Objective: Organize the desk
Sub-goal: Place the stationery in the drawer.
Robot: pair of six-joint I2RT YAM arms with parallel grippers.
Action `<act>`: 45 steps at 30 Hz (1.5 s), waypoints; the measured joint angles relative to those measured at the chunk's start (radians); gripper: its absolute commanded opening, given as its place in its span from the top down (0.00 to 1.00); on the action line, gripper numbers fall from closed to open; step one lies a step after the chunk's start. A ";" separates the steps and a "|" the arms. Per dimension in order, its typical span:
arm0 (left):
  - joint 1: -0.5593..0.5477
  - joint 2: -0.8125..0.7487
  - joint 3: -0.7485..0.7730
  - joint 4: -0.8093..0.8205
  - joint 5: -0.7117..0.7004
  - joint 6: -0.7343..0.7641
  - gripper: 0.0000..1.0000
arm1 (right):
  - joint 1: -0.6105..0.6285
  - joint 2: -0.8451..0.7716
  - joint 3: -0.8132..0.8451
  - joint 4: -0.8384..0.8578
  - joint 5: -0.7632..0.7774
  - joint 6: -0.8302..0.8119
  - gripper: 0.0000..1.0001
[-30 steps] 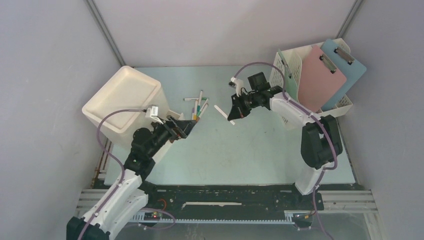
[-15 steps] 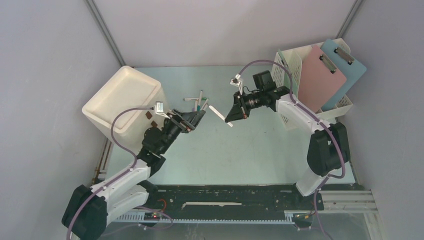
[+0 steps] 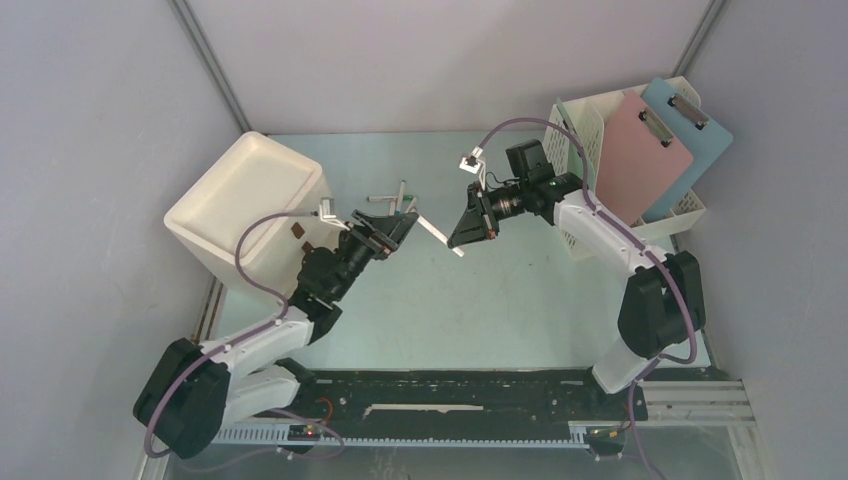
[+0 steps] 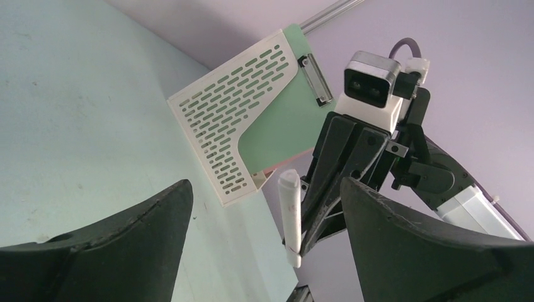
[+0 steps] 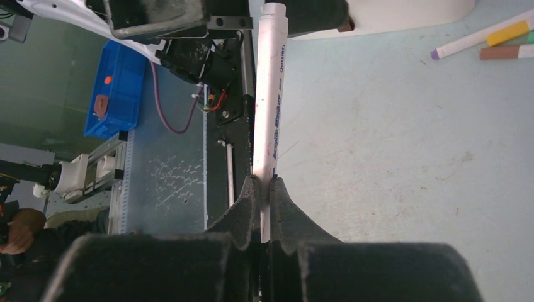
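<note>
My right gripper (image 3: 459, 240) is shut on one end of a white marker (image 3: 436, 229) and holds it above the pale mint-green desk (image 3: 480, 300). In the right wrist view the marker (image 5: 269, 107) sticks out from the closed jaws (image 5: 263, 185) toward my left gripper. My left gripper (image 3: 400, 222) is open and empty, just left of the marker's free end. In the left wrist view the marker (image 4: 289, 214) stands between and beyond my open left gripper (image 4: 264, 189), apart from both fingers.
Several loose markers (image 3: 392, 202) lie on the desk behind my left gripper. A white box-shaped bin (image 3: 245, 195) stands at the left. A white perforated file rack (image 3: 585, 135) with pink, blue and green clipboards stands at the back right.
My left arm has reached forward and right, bringing its open gripper up to the marker's free end. My right gripper has moved slightly left with the marker still held.
</note>
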 measured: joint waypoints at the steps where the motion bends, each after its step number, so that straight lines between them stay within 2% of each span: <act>1: -0.002 0.013 0.007 0.006 -0.002 -0.005 0.09 | 0.002 -0.002 0.000 0.000 -0.004 0.000 1.00; 7: -0.008 0.076 0.043 0.046 -0.001 -0.028 0.15 | 0.013 -0.011 0.000 0.000 -0.024 -0.001 1.00; 15: -0.012 0.156 0.081 0.067 0.016 -0.055 0.29 | 0.024 -0.013 0.000 -0.001 -0.042 -0.003 1.00; 18: -0.014 0.182 0.089 0.081 0.032 -0.068 0.40 | 0.024 -0.017 0.000 -0.002 -0.042 -0.003 1.00; 27: -0.033 0.220 0.124 0.131 0.070 -0.102 0.85 | 0.024 -0.017 -0.003 -0.017 -0.024 -0.005 1.00; 30: -0.037 0.223 0.129 0.137 0.080 -0.109 0.96 | 0.024 -0.017 -0.003 -0.021 -0.012 -0.008 1.00; 31: -0.037 0.223 0.129 0.140 0.084 -0.108 0.99 | 0.024 -0.017 -0.003 -0.021 -0.010 -0.010 0.98; 34: -0.037 0.224 0.129 0.141 0.086 -0.108 1.00 | 0.025 -0.017 -0.003 -0.024 -0.008 -0.016 0.77; 37: -0.037 0.224 0.129 0.139 0.086 -0.106 1.00 | 0.026 -0.017 -0.003 -0.027 -0.008 -0.029 0.62; 41: -0.038 0.218 0.129 0.108 0.085 -0.082 1.00 | 0.029 -0.018 -0.003 -0.029 -0.008 -0.045 0.52; 45: -0.040 0.164 0.129 0.011 0.076 -0.023 1.00 | 0.030 -0.028 -0.003 -0.040 -0.007 -0.060 0.49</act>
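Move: The white marker is held out in the right fingers, its middle about 8 cm to the right of the left hand and 3 cm back, roughly level. The open drawer, mostly hidden, is about 20 cm to the left, 10 cm back and 13 cm lower; the marker pile on the table is about 5 cm left, 5 cm ahead, some 20 cm below. From the right hand, the open left gripper is about 11 cm left, 5 cm ahead and about 2 cm above. The left fingers close on the free end of the white marker and pinch it, after the left hand reaches some 4–5 cm to the right and slightly forward, turning a little clockwise. The right hand keeps its grip while easing about 1.5 cm back, then opens its fingers to about half and lets go; the left hand keeps its pinch and sinks about a centimetre. ##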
